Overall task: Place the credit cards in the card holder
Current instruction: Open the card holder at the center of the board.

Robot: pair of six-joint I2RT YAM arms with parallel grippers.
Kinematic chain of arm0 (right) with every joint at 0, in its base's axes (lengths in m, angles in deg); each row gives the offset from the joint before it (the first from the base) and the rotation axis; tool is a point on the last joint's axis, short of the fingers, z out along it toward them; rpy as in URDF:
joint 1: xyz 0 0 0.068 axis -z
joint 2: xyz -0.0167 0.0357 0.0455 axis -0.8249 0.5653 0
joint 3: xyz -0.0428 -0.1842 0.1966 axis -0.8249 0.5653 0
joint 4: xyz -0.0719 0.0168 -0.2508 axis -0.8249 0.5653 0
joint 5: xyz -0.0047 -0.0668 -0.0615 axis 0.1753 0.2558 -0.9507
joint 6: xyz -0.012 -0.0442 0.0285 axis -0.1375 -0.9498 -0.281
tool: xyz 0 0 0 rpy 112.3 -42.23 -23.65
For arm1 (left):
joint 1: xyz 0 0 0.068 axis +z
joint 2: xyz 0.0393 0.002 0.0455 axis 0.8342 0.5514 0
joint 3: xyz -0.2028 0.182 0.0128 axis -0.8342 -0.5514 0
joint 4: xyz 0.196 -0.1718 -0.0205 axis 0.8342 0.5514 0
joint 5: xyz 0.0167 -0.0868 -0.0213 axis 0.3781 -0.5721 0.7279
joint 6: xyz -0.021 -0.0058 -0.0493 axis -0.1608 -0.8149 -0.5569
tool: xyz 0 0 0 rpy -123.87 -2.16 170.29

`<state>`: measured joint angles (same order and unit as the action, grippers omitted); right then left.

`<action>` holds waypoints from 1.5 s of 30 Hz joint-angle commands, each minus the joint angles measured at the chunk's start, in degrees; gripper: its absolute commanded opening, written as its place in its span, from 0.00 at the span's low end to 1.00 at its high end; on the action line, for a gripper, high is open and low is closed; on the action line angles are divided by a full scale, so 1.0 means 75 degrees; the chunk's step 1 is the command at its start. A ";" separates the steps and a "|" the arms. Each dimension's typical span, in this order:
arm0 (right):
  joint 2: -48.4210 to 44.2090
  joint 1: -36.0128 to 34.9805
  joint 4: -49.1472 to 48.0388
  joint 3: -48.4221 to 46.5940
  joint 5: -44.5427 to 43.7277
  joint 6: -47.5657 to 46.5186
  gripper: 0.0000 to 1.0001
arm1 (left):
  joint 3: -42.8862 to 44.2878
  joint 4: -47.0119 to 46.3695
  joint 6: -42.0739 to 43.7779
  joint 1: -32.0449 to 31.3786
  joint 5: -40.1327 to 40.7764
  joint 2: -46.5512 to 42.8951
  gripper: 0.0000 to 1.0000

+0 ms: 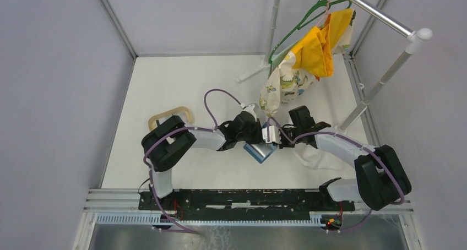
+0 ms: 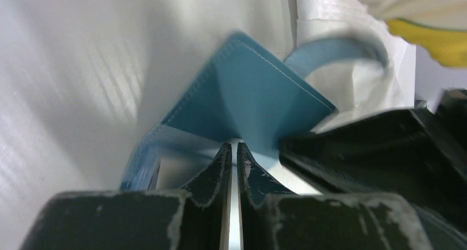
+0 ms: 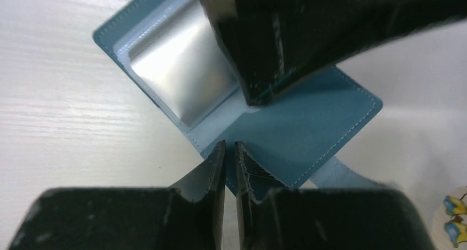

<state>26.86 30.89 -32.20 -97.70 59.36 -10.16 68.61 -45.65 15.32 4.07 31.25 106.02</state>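
Note:
The blue card holder [image 1: 260, 152] lies open between the two arms at the middle of the table. In the right wrist view the card holder [image 3: 308, 123] shows a shiny silver pocket [image 3: 176, 74] and a pale blue strap [image 3: 344, 174]. My left gripper [image 2: 233, 146] is shut on a thin pale inner leaf, with the card holder's blue cover [image 2: 248, 96] rising ahead. Its black fingers [image 3: 264, 52] come down on the fold. My right gripper [image 3: 230, 145] is shut on the near blue edge. The credit cards are in the tan tray, partly hidden by the left arm.
A tan oval tray [image 1: 170, 117] sits behind the left arm. A white cloth [image 1: 316, 157] lies under the right arm. At the back right a clothes rack [image 1: 385, 76] carries a yellow garment [image 1: 319, 46] and a patterned cloth [image 1: 283, 85] on a green hanger.

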 commanded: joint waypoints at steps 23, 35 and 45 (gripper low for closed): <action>0.1127 -0.0115 0.0205 -0.0733 -0.0126 0.0871 0.16 | -0.2017 0.1486 -0.0718 -0.0727 0.2304 -0.3478 0.62; 0.1237 -0.0253 0.0273 -0.0765 -0.0168 0.0865 0.16 | -0.1988 0.0388 -0.1340 -0.0713 0.1983 -0.2886 0.68; 0.1298 -0.0351 0.0389 -0.0786 -0.0112 0.0792 0.15 | -0.2022 -0.0362 -0.1913 -0.0572 0.1750 -0.2129 0.68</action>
<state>36.02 28.90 -30.12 -101.68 57.13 -4.30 52.61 -42.28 4.48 -0.91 45.13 89.10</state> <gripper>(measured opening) 0.156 0.679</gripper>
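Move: The open card holder's middle, at its spine, lies about 1 cm back of the left fingertips and some 1 cm below them. Its clear sleeves fill the half some 3 cm back and 3 cm left of this hand, its bare blue cover flap the half 3 cm ahead and 3 cm right. From the right hand the holder's middle is about 4 cm left, 2 cm ahead and 3 cm below; a white cloth lies roughly 14 cm to its right, level with it. Up off the spine, about 7 cm, then back down, the left hand swings back and left towards the sleeves' outer edge, its fingers spreading wide and turning slightly counter-clockwise; it ends hovering low there. The right hand, fingers staying nearly shut, drops some 2.5 cm onto the near end of the spine and stays there, pressing down while tipping about 10 degrees. ##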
